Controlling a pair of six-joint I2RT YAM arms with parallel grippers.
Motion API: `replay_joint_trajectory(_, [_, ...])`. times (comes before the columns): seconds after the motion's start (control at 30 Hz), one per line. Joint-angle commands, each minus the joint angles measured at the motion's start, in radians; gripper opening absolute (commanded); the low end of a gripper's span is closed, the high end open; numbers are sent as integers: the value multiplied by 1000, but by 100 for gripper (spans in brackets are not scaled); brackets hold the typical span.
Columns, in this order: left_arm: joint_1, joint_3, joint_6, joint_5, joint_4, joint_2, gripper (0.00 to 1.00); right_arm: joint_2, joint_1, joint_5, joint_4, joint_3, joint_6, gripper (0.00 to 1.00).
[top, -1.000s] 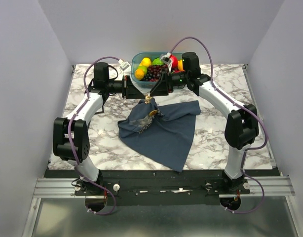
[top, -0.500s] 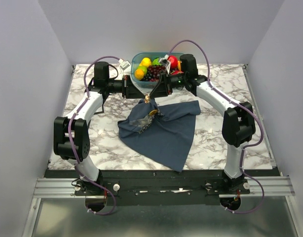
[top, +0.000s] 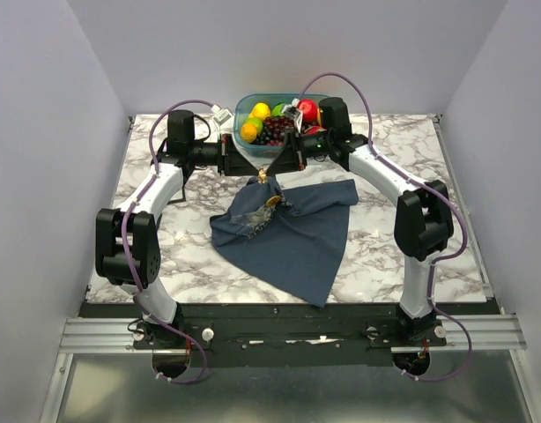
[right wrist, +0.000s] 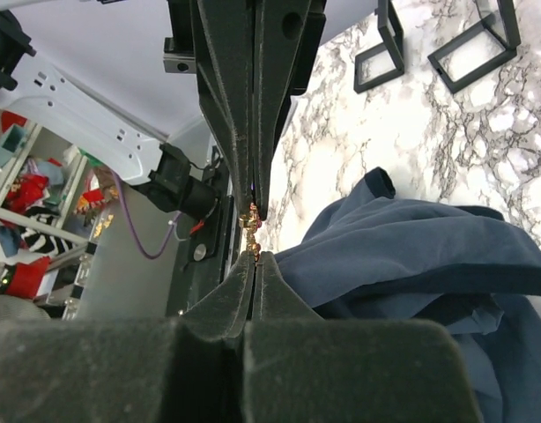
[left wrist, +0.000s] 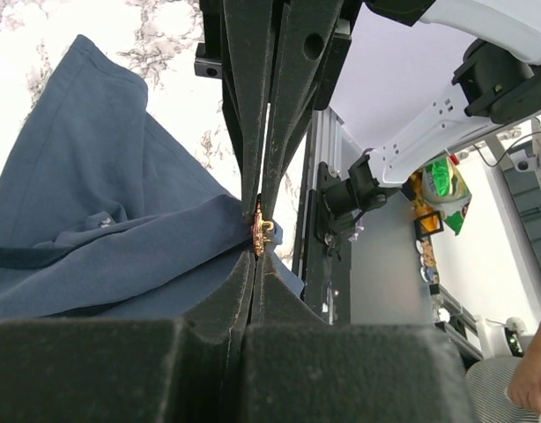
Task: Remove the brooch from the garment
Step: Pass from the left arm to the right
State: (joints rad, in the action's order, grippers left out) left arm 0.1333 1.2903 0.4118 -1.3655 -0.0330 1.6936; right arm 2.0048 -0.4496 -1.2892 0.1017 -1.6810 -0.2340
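The dark blue garment [top: 292, 231] lies spread on the marble table, with one fold pulled up into a peak at the back. The small gold brooch [top: 263, 177] sits on that peak, where both grippers meet tip to tip. My left gripper [top: 259, 172] is shut on the brooch [left wrist: 262, 236]. My right gripper [top: 268, 171] comes in from the right and is shut on the brooch [right wrist: 250, 231], with the cloth [right wrist: 411, 264] beside it.
A teal bowl [top: 241, 110] of fruit stands right behind the two grippers. Two black frames [right wrist: 385, 35] stand on the marble in the right wrist view. The table's front edge [top: 288, 308] lies just past the garment's lowest corner.
My right gripper has closed from open onto the brooch, and its arm has shifted slightly left. The left gripper and the garment have held still.
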Motion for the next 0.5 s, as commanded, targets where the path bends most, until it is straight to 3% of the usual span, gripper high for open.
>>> replay_joint_trajectory(0.0, [2,18,-7,55,-18,-2,12,3,5,53,-5,-14,-2,0])
replay_joint_trajectory(0.03, [2,17,-19,68,-50,-3,22,0,6,86,-5,-8,-7,0])
replay_joint_trajectory(0.1, [2,3,-68,126,-87,-21,27,-18,6,120,-16,7,-13,0])
replay_joint_trajectory(0.3, [3,-97,63,247,25,-72,30,-64,5,240,-86,67,-71,0])
replay_joint_trajectory(0.47, [6,-170,238,278,254,-78,31,-81,5,306,-92,87,-71,0])
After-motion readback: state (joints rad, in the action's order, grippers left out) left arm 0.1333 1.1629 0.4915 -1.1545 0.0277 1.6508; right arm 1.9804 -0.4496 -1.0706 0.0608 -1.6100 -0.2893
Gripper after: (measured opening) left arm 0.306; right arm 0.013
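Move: The brooch is pinched by both hands at once, between facing fingertips: about 1 cm to the right of the left hand and 1 cm to the left of the right hand. From the left hand, the bulk of the garment lies roughly 7 cm back, 6 cm right and 22 cm below; its round yellow print is about 3 cm back, 3 cm right and 9 cm lower. The fruit box stands some 32 cm ahead, 9 cm right and 22 cm below. The brooch is handed over: the left fingers part to nearly a third open and let go of it, while the right fingers, already shut, keep their pinch. Both hands sink and edge forward together over the garment, the left mostly down, about 3.5 cm, the right carrying the brooch about equally forward and down; the left swings some 10 degrees counter-clockwise, the right as much clockwise. ##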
